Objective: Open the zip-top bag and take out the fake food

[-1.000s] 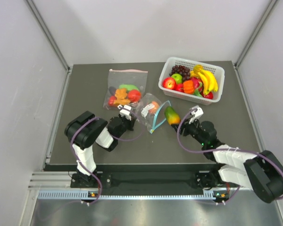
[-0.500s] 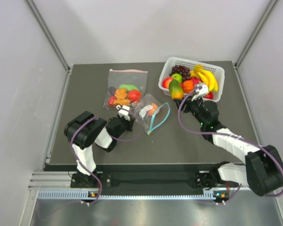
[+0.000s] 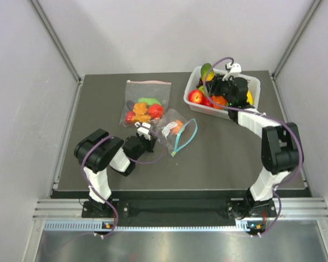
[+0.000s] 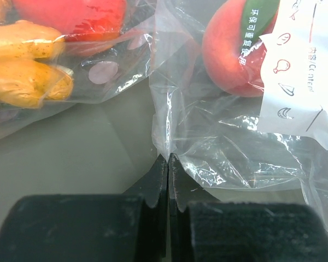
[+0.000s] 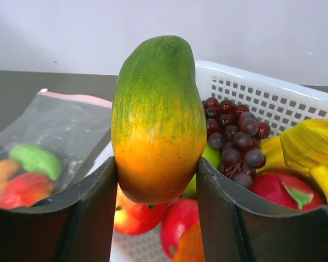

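Note:
The zip-top bag lies mid-table, its teal zip strip gaping toward the right. One peach-red piece of fake food still shows inside it, and in the left wrist view too. My left gripper is shut, and its tips pinch the bag's near-left corner. My right gripper is part open around a green-and-orange fake fruit and holds it upright above the white basket. The fruit fills the gap between the fingers.
The basket holds dark grapes, yellow bananas and red apples. A larger clear bag with a pink-red zip lies left of the small bag and touches it. Grey walls close in the table's sides.
My right gripper has carried the green-orange fruit from the table beside the zip-top bag up and back over the basket. The left gripper and bag have stayed put.

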Robot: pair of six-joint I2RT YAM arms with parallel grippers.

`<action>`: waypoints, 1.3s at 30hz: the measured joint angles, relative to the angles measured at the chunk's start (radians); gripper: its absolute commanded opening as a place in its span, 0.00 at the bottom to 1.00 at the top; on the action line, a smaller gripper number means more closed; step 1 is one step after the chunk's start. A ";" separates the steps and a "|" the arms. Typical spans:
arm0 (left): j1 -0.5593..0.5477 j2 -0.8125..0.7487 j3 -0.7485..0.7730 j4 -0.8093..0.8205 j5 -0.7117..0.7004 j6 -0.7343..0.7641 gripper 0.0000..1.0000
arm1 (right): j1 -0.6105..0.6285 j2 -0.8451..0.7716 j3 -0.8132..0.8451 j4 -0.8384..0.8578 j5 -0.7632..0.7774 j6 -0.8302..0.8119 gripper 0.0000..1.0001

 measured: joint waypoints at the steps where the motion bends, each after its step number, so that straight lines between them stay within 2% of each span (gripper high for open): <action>1: 0.000 0.000 0.000 0.000 0.002 0.000 0.00 | -0.005 0.043 0.039 -0.021 -0.002 0.002 0.38; 4: 0.000 0.000 0.000 0.000 0.005 0.000 0.00 | -0.010 0.127 0.121 -0.068 -0.003 0.005 0.40; 7: 0.000 0.000 0.000 0.000 0.011 0.000 0.00 | -0.010 0.183 0.178 -0.111 0.002 0.007 0.47; 10: 0.000 0.000 0.000 0.000 0.016 0.000 0.00 | -0.010 0.215 0.218 -0.145 0.008 0.006 0.60; 11: 0.000 0.000 0.000 0.000 0.016 0.000 0.00 | -0.010 0.220 0.225 -0.150 0.008 0.006 0.70; 13: 0.000 0.000 0.000 0.000 0.017 0.000 0.00 | -0.010 0.229 0.236 -0.155 0.010 0.003 0.72; 14: 0.000 0.000 0.000 0.000 0.017 0.000 0.00 | -0.010 0.230 0.239 -0.157 0.009 0.002 0.76; 23: 0.000 0.000 0.000 0.000 0.020 0.000 0.00 | -0.010 0.225 0.214 -0.107 -0.002 -0.002 0.79; 29: 0.000 0.000 -0.001 0.000 0.023 0.000 0.00 | 0.006 0.080 0.021 -0.044 -0.006 -0.031 0.79; 39: 0.000 0.000 -0.001 0.000 0.029 0.000 0.00 | 0.158 -0.351 -0.335 0.126 0.031 -0.116 0.79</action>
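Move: The papaya, still pinched by the right hand, is bound for the far left corner of the white basket, a spot about 6 cm ahead, 2 cm to the left and 10 cm below. The red apple in front of that spot is roughly 1 cm ahead, 3 cm left and 15 cm down; the grapes are some 7 cm ahead, 3 cm right and 13 cm down. From the left hand, that spot is about 22 cm ahead, 18 cm right and 8 cm higher. The papaya is carried by the right hand about 5 cm forward and as far down into the basket's far left corner, the wrist tipping slightly down, until the fingers spread and let go of it. The empty, open hand then backs away some 15 cm towards the robot, rising about 8 cm and edging left as its fingertips tilt up roughly 20 degrees. ##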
